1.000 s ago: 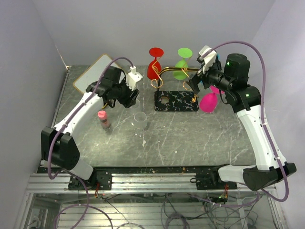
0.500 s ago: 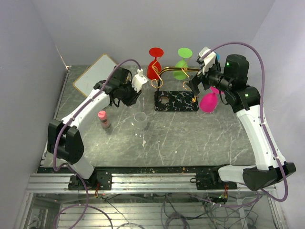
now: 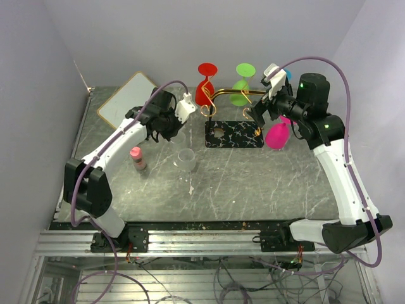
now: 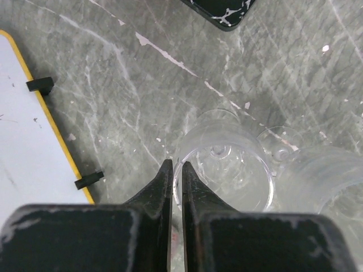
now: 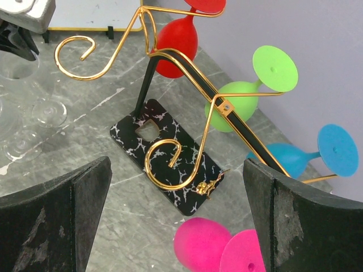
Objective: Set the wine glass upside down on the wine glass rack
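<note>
A clear wine glass (image 4: 227,173) stands upright on the table, seen from above in the left wrist view. My left gripper (image 4: 177,169) is shut on the glass's left rim, one finger inside the bowl and one outside. The wine glass rack (image 3: 231,94) is gold wire on a black veined base (image 3: 235,135) at the back centre. A red glass (image 3: 205,90), a green glass (image 3: 241,90) and a blue glass (image 5: 295,154) hang on it upside down. My right gripper (image 5: 177,167) hovers wide open over the rack's right end, holding nothing.
A second clear glass (image 3: 186,158) stands just in front of the held one. A pink glass (image 3: 277,135) is by the base's right end, below the right gripper. A small pink-topped object (image 3: 135,157) stands at the left. A white gold-edged board (image 3: 126,101) lies back left.
My left gripper has moved down a little and closed its jaws onto the clear glass's rim. The right arm has not moved.
</note>
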You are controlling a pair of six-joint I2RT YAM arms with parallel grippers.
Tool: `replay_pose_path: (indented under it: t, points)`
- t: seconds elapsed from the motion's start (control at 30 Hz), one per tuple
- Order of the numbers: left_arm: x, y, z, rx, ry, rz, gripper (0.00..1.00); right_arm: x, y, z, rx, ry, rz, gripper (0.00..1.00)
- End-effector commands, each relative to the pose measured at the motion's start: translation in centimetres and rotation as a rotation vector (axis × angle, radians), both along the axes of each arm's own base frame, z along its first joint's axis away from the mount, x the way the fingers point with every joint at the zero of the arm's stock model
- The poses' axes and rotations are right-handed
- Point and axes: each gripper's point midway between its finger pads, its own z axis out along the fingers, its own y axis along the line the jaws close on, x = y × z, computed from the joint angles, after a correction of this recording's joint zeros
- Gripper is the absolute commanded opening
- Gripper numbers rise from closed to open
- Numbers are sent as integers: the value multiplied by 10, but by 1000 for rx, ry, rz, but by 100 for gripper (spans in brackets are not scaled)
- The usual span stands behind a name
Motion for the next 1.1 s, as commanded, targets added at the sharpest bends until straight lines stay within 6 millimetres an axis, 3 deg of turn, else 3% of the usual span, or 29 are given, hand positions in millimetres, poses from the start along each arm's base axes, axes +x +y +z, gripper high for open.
replay_pose_path:
  t: [0.0, 0.3, 0.47, 0.7, 0.9, 1.07]
  points:
    - [6, 13, 31, 44, -121, 17, 8, 1, -3, 1, 4, -10, -5, 100]
    - [6, 47, 84, 27, -271, 111, 7, 11, -12, -1, 36, -1, -34, 100]
    - [0, 69, 140, -189, -330, 206, 7, 17, -15, -3, 104, 37, -23, 100]
    - [-25, 87, 213, -382, -478, 283, 7, 29, -37, 29, 222, 32, -68, 100]
    - [-47, 89, 275, -505, -614, 287, 7, 23, -32, 43, 245, 0, -36, 100]
    - [-67, 61, 316, -637, -607, 135, 7, 22, -22, 56, 321, 4, 2, 99]
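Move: Pinched by its rim in the left fingers, the clear wine glass stands upright. The rack's free near-left hook is about 3 cm ahead, 12 to the right and 11 above that hand. The other clear glass stands some 7 cm back and 5 right, the pink-capped bottle 2 back and 13 left, and the hung red glass 17 ahead and 12 right. From the right hand, that hook lies about 4 cm ahead, 16 left and 10 below. Lifting the clear glass by its rim off the table, the left hand climbs about 25 cm, swinging left early on and easing back later, away from the other clear glass. The wrist swings the fingers up from their steep downward slant, some 40 degrees in all, grip kept. The right hand, empty and wide open, shifts a few centimetres right and forward, then rises slightly beside the rack. ##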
